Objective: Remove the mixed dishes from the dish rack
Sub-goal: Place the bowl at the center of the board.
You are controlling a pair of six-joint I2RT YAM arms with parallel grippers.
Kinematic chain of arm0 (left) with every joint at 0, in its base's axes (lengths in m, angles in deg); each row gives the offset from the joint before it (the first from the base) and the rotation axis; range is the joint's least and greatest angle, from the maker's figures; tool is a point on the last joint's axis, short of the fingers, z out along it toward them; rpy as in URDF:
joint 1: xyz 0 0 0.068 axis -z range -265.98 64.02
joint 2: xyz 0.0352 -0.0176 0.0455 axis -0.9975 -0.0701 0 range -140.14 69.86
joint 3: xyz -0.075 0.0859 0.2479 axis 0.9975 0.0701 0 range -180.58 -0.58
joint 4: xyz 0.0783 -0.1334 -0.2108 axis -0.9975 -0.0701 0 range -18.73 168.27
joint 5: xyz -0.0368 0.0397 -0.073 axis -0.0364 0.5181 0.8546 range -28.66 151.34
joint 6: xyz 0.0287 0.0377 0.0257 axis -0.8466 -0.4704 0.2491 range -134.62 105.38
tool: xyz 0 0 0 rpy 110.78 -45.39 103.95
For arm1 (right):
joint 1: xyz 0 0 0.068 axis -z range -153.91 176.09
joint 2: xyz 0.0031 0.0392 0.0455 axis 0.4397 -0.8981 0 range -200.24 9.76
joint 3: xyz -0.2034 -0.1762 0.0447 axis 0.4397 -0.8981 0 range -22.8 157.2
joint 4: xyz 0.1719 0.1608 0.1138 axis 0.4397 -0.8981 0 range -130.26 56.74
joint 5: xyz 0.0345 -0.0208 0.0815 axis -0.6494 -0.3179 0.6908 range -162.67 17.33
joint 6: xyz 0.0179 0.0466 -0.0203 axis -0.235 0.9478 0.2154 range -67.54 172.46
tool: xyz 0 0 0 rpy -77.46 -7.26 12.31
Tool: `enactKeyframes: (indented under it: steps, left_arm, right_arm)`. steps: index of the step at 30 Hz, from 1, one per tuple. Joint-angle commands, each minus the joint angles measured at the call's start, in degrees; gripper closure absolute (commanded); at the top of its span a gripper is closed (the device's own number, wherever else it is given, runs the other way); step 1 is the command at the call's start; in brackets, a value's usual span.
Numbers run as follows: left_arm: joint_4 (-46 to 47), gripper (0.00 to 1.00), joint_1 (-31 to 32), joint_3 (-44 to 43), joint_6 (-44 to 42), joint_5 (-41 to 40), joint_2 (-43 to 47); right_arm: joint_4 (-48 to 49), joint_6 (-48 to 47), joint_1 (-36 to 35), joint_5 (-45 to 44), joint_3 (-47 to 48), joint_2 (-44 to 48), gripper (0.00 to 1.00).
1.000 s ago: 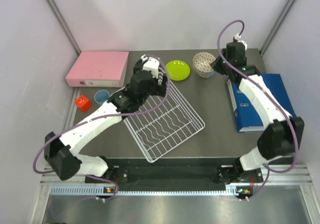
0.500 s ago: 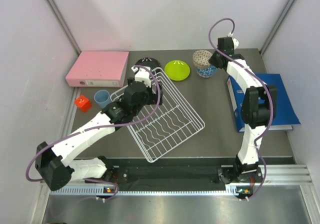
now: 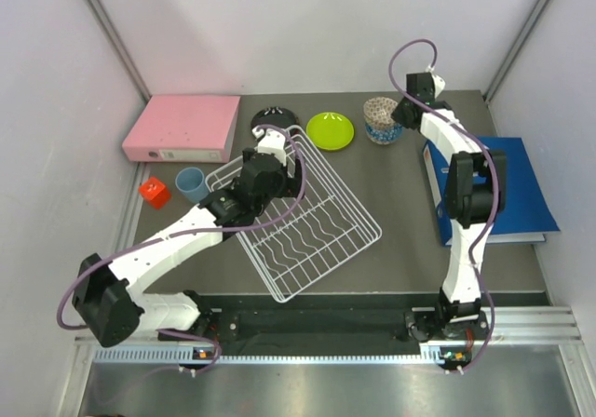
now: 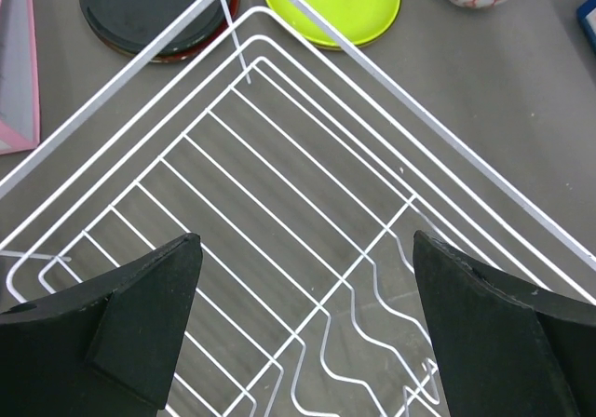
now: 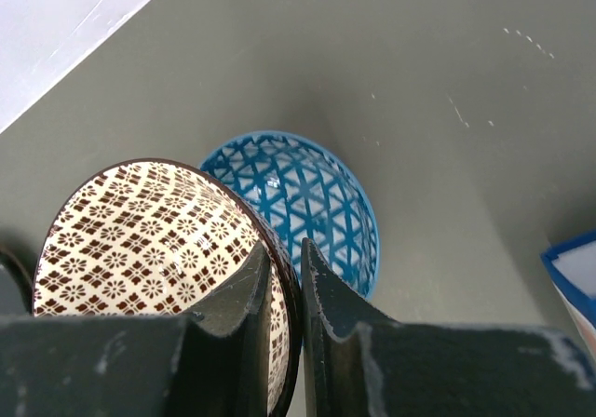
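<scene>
The white wire dish rack [image 3: 307,226] lies mid-table, and no dish shows in it. My left gripper [image 3: 270,149] hovers open over its far corner [image 4: 244,28], with bare wires between the fingers [image 4: 149,315]. A black plate [image 3: 273,116] and a lime green plate [image 3: 331,130] lie on the table beyond the rack. The pale blue cup [image 3: 191,184] stands to its left. My right gripper [image 5: 284,259] is shut on the rim of the beige patterned bowl [image 5: 140,249]. That bowl overlaps the blue patterned bowl [image 5: 307,198] at the back right [image 3: 384,134].
A pink binder [image 3: 182,127] lies at the back left with a small red cube [image 3: 155,192] in front of it. A blue binder [image 3: 507,189] lies along the right side under my right arm. Walls close in the table on three sides.
My left arm has drawn back and down a little over the rack, uncovering the black plate. My right arm has stretched out towards the bowls, still holding the beige bowl.
</scene>
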Motion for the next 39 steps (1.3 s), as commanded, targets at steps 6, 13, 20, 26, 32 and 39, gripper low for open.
enactKeyframes:
  steps: [6, 13, 20, 26, 32, 39]
  left_arm:
    - [2.02, 0.01, -0.46, -1.36, 0.44, -0.29, -1.94]
    - [1.93, 0.01, -0.64, -1.28, 0.35, 0.24, -3.17]
    - [1.67, 0.01, -0.64, -1.89, 0.43, 0.86, -4.05]
    - [1.49, 0.01, -0.72, -2.07, 0.88, 1.73, -4.49]
    - [1.32, 0.01, -0.64, -2.16, 0.96, 1.91, -4.49]
    - [1.32, 0.01, -0.64, -2.24, 0.79, 2.00, -4.06]
  right_arm:
    - [2.03, -1.33, 0.92, -1.44, 8.94, -4.60, 1.00]
    - [0.80, -2.03, 1.27, -2.14, 9.47, -6.80, 1.00]
    - [0.45, -3.35, 1.27, -2.59, 8.51, -6.28, 0.93]
    - [0.98, -4.14, 1.27, -2.59, 7.01, -4.87, 0.73]
    - [0.80, -4.40, 1.27, -2.76, 6.22, -3.64, 0.61]
    - [3.18, -2.30, 1.27, -3.20, 4.10, 2.51, 0.58]
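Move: The blue bowl that the held patterned bowl goes into lies about 3 cm left of the right hand, 1 cm ahead and some 8 cm below. The green plate stands about 21 cm to this hand's left and 1 cm back; the blue binder's middle is some 28 cm right and 19 cm back. From the left hand, the blue bowl is roughly 22 cm ahead, 31 cm right and 17 cm down. Lower the right gripper, still pinching the patterned bowl's right rim, about 4 cm into the blue bowl, easing 1.5 cm forward and 1 cm right. Then part the fingers to under half open, let go of the rim and start back up by about 1 cm. Meanwhile sink the open left gripper some 3 cm over the dish rack. ##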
